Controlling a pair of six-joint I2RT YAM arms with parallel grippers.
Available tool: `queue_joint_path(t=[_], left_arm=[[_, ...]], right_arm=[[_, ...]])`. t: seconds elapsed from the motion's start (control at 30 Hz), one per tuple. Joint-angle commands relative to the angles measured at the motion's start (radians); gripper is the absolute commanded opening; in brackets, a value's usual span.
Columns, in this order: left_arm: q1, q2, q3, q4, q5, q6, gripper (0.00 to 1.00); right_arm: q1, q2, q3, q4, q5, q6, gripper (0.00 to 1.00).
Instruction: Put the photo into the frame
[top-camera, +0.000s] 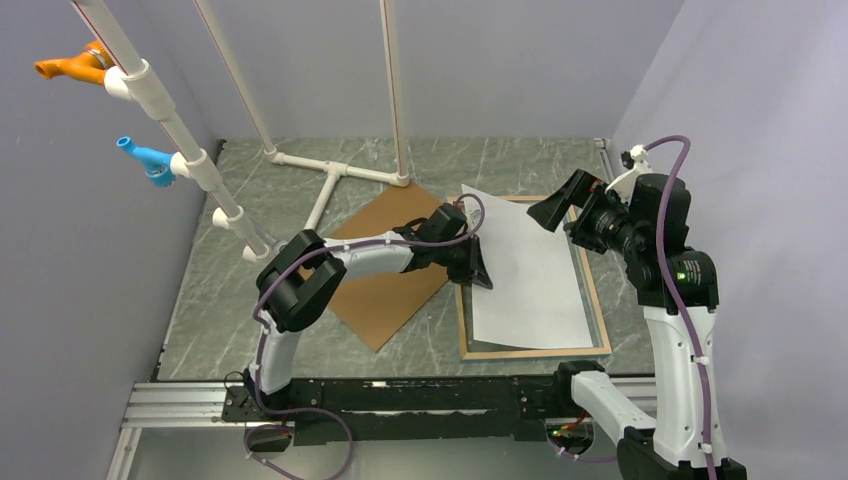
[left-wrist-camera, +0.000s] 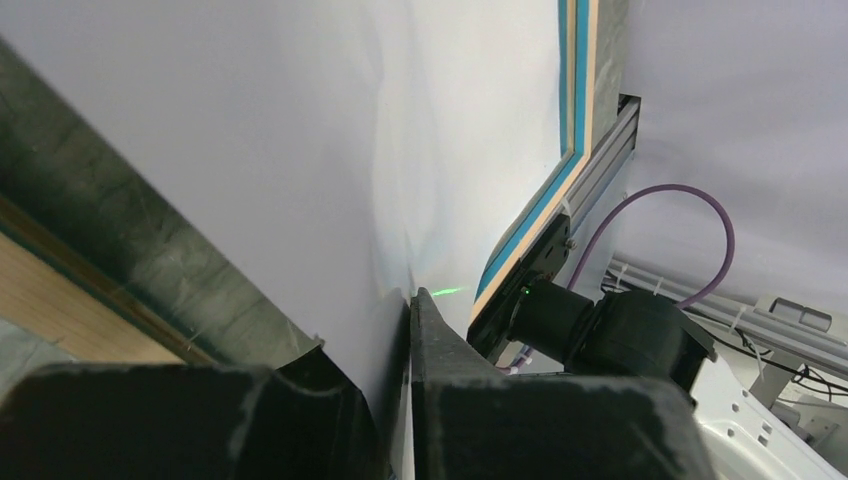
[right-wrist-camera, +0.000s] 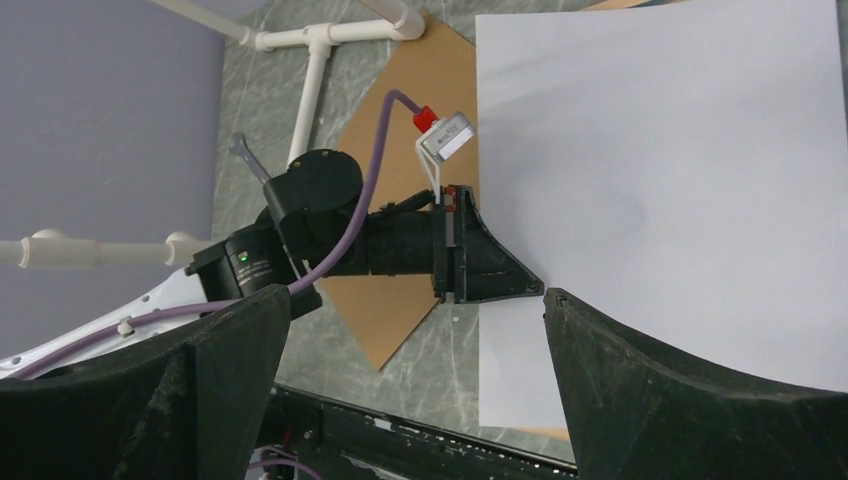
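Observation:
The photo (top-camera: 525, 265) shows its plain white back and lies skewed over the frame (top-camera: 535, 351), a light-wood rectangle flat on the table's right half. The photo's far corner sticks out past the frame's rim. My left gripper (top-camera: 480, 270) is shut on the photo's left edge. In the left wrist view the white photo (left-wrist-camera: 300, 130) runs between the pinched fingers of that gripper (left-wrist-camera: 410, 300), with the frame's blue-and-wood edge (left-wrist-camera: 578, 100) beyond. My right gripper (top-camera: 560, 203) hovers open above the photo's far side. The right wrist view shows this gripper (right-wrist-camera: 417, 295) empty over the photo (right-wrist-camera: 660, 170).
A brown backing board (top-camera: 385, 270) lies on the marble table under the left arm. A white PVC pipe stand (top-camera: 330, 175) sits at the back. Orange (top-camera: 75, 65) and blue (top-camera: 148, 160) pieces hang on the slanted pipe at left. Purple walls close both sides.

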Motion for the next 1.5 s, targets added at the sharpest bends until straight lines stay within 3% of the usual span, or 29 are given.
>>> queue_joint_path(t=[0.0, 0.43, 0.53, 0.67, 0.9, 1.1, 1.47], left_arm=[[-0.013, 0.036, 0.077, -0.008, 0.0, 0.008, 0.14], [-0.037, 0.091, 0.117, 0.01, -0.011, -0.025, 0.2], [-0.039, 0.08, 0.109, 0.004, -0.025, -0.018, 0.32], [-0.041, 0.06, 0.106, -0.027, -0.05, 0.007, 0.62], [-0.05, -0.007, 0.101, -0.115, -0.145, 0.074, 0.97], [-0.057, -0.072, 0.11, -0.216, -0.24, 0.121, 0.99], [-0.108, -0.174, 0.199, -0.506, -0.547, 0.199, 1.0]], right_arm=[[-0.005, -0.021, -0.002, 0.047, -0.002, 0.007, 0.99], [-0.004, -0.024, -0.015, 0.06, -0.011, 0.017, 0.99], [-0.005, -0.023, -0.016, 0.058, -0.011, 0.015, 0.99], [-0.004, -0.025, -0.02, 0.062, -0.014, 0.018, 0.99], [-0.005, -0.024, -0.025, 0.062, -0.024, 0.019, 0.99], [-0.004, -0.026, -0.039, 0.066, -0.03, 0.022, 0.99], [-0.003, -0.03, -0.048, 0.074, -0.044, 0.033, 0.99]])
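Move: The left hand pinches the photo by its left edge just above the frame. The middle of the frame lies about 8 cm to this hand's right, 5 cm ahead and 5 cm below; the photo's own middle is roughly the same way, at 7 cm right and 5 cm ahead. The frame's left rail runs some 7 cm to the left, and the brown board is about 23 cm left and 5 cm ahead. From the idle right hand, the frame's middle is some 5 cm ahead, straight in line and 30 cm below. Still pinching the photo's left edge, the left hand eases about 2 cm right and 1.5 cm down into the frame, pauses there, then spreads its fingers from nearly shut to wide open and lets go while sinking another centimetre. It then draws back left towards the left rail and up, about 5 cm each way, with the fingers tipping some 25 degrees to point more steeply down. ##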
